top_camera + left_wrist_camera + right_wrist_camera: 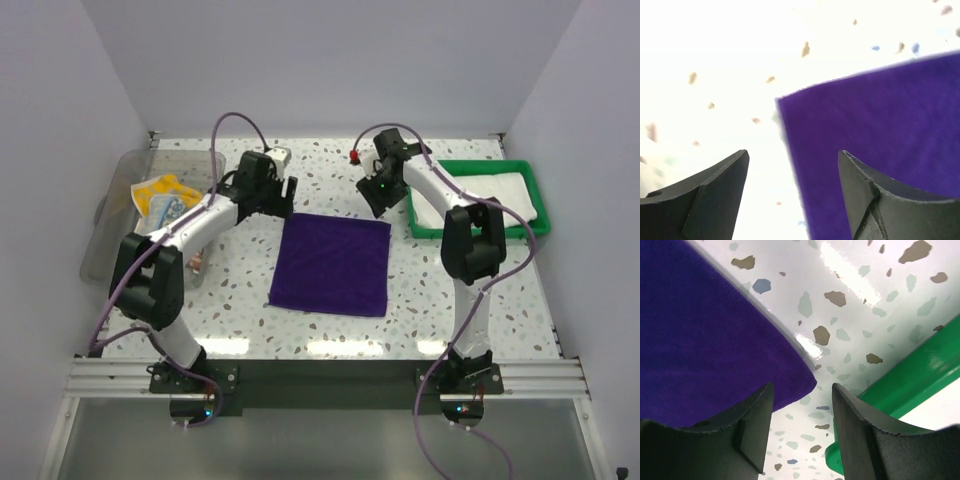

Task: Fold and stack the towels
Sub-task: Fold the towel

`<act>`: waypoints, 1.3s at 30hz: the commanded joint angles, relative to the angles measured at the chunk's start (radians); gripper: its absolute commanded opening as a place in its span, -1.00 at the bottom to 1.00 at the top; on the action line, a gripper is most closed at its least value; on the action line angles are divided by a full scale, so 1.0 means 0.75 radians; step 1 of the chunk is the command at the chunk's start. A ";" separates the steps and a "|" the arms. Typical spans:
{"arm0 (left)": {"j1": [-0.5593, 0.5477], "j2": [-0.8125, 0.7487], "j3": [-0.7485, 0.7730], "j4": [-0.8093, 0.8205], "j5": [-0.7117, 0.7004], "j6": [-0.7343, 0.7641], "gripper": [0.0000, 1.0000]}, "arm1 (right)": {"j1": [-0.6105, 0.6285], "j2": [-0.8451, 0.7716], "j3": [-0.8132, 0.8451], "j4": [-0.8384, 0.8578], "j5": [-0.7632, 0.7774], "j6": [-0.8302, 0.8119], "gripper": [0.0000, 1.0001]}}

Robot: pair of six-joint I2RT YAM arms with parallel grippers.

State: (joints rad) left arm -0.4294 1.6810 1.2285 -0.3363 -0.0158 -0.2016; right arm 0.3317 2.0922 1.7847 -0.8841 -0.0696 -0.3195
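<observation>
A deep purple towel [333, 263] lies flat on the speckled table, spread out in a near square. My left gripper [284, 203] hovers over its far left corner, open, with that corner and edge [880, 135] showing past the fingers [793, 155]. My right gripper [381, 207] stands open at the far right corner; in the right wrist view this gripper [802, 387] has the towel's corner [700, 340] just ahead of its tips, nothing held. A white towel [500, 195] rests in the green tray [470, 232]. A pale lettered towel [165, 197] lies crumpled in the clear bin [105, 215].
The green tray's rim [910, 380] runs close to the right of my right fingers. The clear bin stands along the table's left edge beside my left arm. White walls close in the table on three sides.
</observation>
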 commanded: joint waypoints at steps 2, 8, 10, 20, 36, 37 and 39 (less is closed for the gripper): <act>0.131 0.125 0.094 0.119 0.325 0.446 0.58 | -0.002 0.090 0.120 -0.214 -0.079 -0.177 0.07; 0.137 0.329 0.292 0.001 0.479 0.749 0.60 | -0.005 0.166 0.163 -0.251 -0.073 -0.220 0.06; 0.139 0.372 0.374 -0.061 0.508 0.814 0.58 | -0.003 0.184 0.185 -0.253 -0.073 -0.226 0.05; 0.147 0.626 0.695 -0.327 0.510 0.960 0.47 | -0.005 0.258 0.232 -0.253 -0.046 -0.247 -0.05; 0.147 0.712 0.747 -0.488 0.633 1.036 0.10 | -0.005 0.256 0.142 -0.249 -0.032 -0.241 -1.00; 0.147 0.716 0.749 -0.490 0.647 1.034 0.09 | -0.005 0.256 0.142 -0.247 -0.032 -0.241 -1.00; 0.145 0.722 0.757 -0.495 0.669 1.034 0.08 | -0.005 0.256 0.142 -0.245 -0.026 -0.241 -1.00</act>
State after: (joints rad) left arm -0.3256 2.2032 1.7512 -0.6811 0.4343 0.5457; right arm 0.3325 2.3039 1.9133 -1.0512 -0.0963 -0.4931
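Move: Below and a little behind the right hand, roughly 7 cm down, 2 cm back and 1 cm to its right, lies the purple towel's far right corner; the green basket's middle is some 17 cm to the right of that corner and 6 cm farther out. The towel's far left corner is about 5 cm ahead of the left hand, 3 cm right and 10 cm below, with the grey bin's middle about 26 cm to the left of that corner. Dropping about 6 cm and easing slightly back, the right hand tilts its fingers steeper, then shuts them from half open to pinch the towel's far right corner. The left hand sweeps forward, then down and a little back to close above the far left corner, turning some 40 degrees clockwise and partly narrowing its open fingers. ##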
